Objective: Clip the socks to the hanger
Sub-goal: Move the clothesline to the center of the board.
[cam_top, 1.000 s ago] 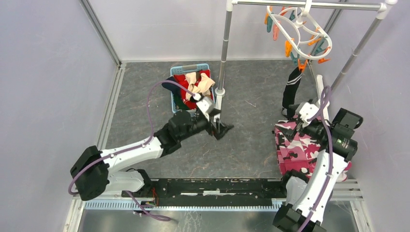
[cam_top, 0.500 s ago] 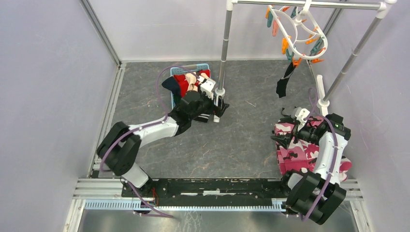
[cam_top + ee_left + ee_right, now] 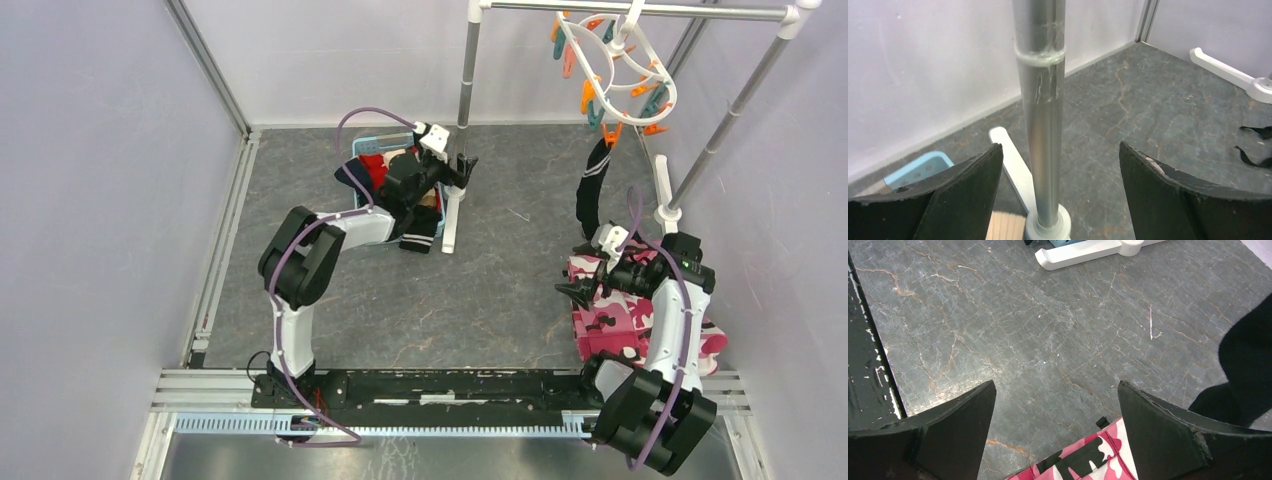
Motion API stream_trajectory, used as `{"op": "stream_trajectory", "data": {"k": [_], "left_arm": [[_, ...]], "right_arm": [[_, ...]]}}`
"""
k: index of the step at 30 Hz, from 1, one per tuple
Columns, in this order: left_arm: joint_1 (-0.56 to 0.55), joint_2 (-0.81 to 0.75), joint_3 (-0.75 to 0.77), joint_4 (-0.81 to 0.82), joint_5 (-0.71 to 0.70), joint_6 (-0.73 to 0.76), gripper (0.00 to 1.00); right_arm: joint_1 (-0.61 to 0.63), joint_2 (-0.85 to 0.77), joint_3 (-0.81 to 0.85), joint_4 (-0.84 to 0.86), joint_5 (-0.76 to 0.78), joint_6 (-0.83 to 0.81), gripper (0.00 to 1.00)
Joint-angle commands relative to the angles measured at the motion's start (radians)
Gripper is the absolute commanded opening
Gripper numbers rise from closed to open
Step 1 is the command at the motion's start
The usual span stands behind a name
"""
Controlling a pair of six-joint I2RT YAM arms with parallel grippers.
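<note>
The white hanger (image 3: 620,60) with orange and teal pins hangs from the rack's top bar at the back right. One dark sock (image 3: 590,190) dangles from a pin; its dark shape (image 3: 1248,370) also shows in the right wrist view. More socks, red (image 3: 372,165) and dark with white stripes (image 3: 418,235), lie in and over the blue basket (image 3: 364,146). My left gripper (image 3: 462,165) (image 3: 1060,150) is open, with the rack's silver pole (image 3: 1040,100) standing between its fingers untouched. My right gripper (image 3: 575,292) (image 3: 1057,385) is open and empty, low over the floor, left of the hanging sock.
The silver pole rack stands on white feet (image 3: 450,215) (image 3: 1083,255). A pink, white and black camouflage cloth (image 3: 620,310) (image 3: 1088,460) lies under my right wrist. A tan ribbed fabric (image 3: 1003,227) shows by the pole's base. Walls close in at left, back and right.
My left arm has swung back over the basket to the pole. My right arm has drawn back and down from the hanging sock. The hanger and sock have swayed.
</note>
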State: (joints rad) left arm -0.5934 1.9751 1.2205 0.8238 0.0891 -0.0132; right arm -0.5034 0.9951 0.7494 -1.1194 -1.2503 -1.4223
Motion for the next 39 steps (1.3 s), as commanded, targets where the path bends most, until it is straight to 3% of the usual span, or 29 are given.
{"op": "stream_trajectory", "data": {"k": [1, 5, 8, 15, 21, 32, 39], "left_arm": [[-0.004, 0.082, 0.078, 0.151, -0.021, 0.101, 0.90], [-0.003, 0.145, 0.146, 0.154, -0.130, 0.129, 0.86], [-0.004, 0.175, 0.192, 0.151, -0.133, 0.140, 0.80], [-0.003, 0.177, 0.179, 0.185, -0.159, 0.148, 0.31], [-0.004, 0.089, 0.034, 0.249, -0.304, 0.189, 0.05], [0.003, -0.132, -0.199, 0.194, -0.611, 0.279, 0.02], [0.051, -0.238, -0.320, 0.157, -0.737, 0.242, 0.02]], "right_arm": [[0.020, -0.023, -0.012, 0.080, 0.020, 0.080, 0.98], [0.029, -0.016, -0.010, 0.078, 0.025, 0.082, 0.98], [0.034, -0.015, -0.009, 0.078, 0.028, 0.082, 0.98], [0.041, -0.005, -0.009, 0.084, 0.035, 0.089, 0.98], [0.046, 0.002, -0.011, 0.088, 0.037, 0.094, 0.98], [0.050, 0.002, -0.015, 0.099, 0.034, 0.108, 0.98], [0.052, -0.003, -0.016, 0.098, 0.034, 0.107, 0.98]]}}
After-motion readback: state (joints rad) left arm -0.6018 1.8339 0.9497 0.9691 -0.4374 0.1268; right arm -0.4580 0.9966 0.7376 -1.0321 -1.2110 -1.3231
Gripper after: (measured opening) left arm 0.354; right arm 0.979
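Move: The clothesline's left pole stands about 5 cm ahead of the left hand's open fingers and 1 cm to the right, at their height. The laundry basket lies roughly level with the pole, 16 cm left of it and some 18 cm below the hand. The hanger is about 28 cm right of the pole, level with it in depth and some 25 cm above the hand. From the right hand, the pole is about 28 cm ahead and 30 cm left. Left hand reaches 5 cm forward, closes on the pole, then drags it left 12 cm and back 5, turning counter-clockwise. ##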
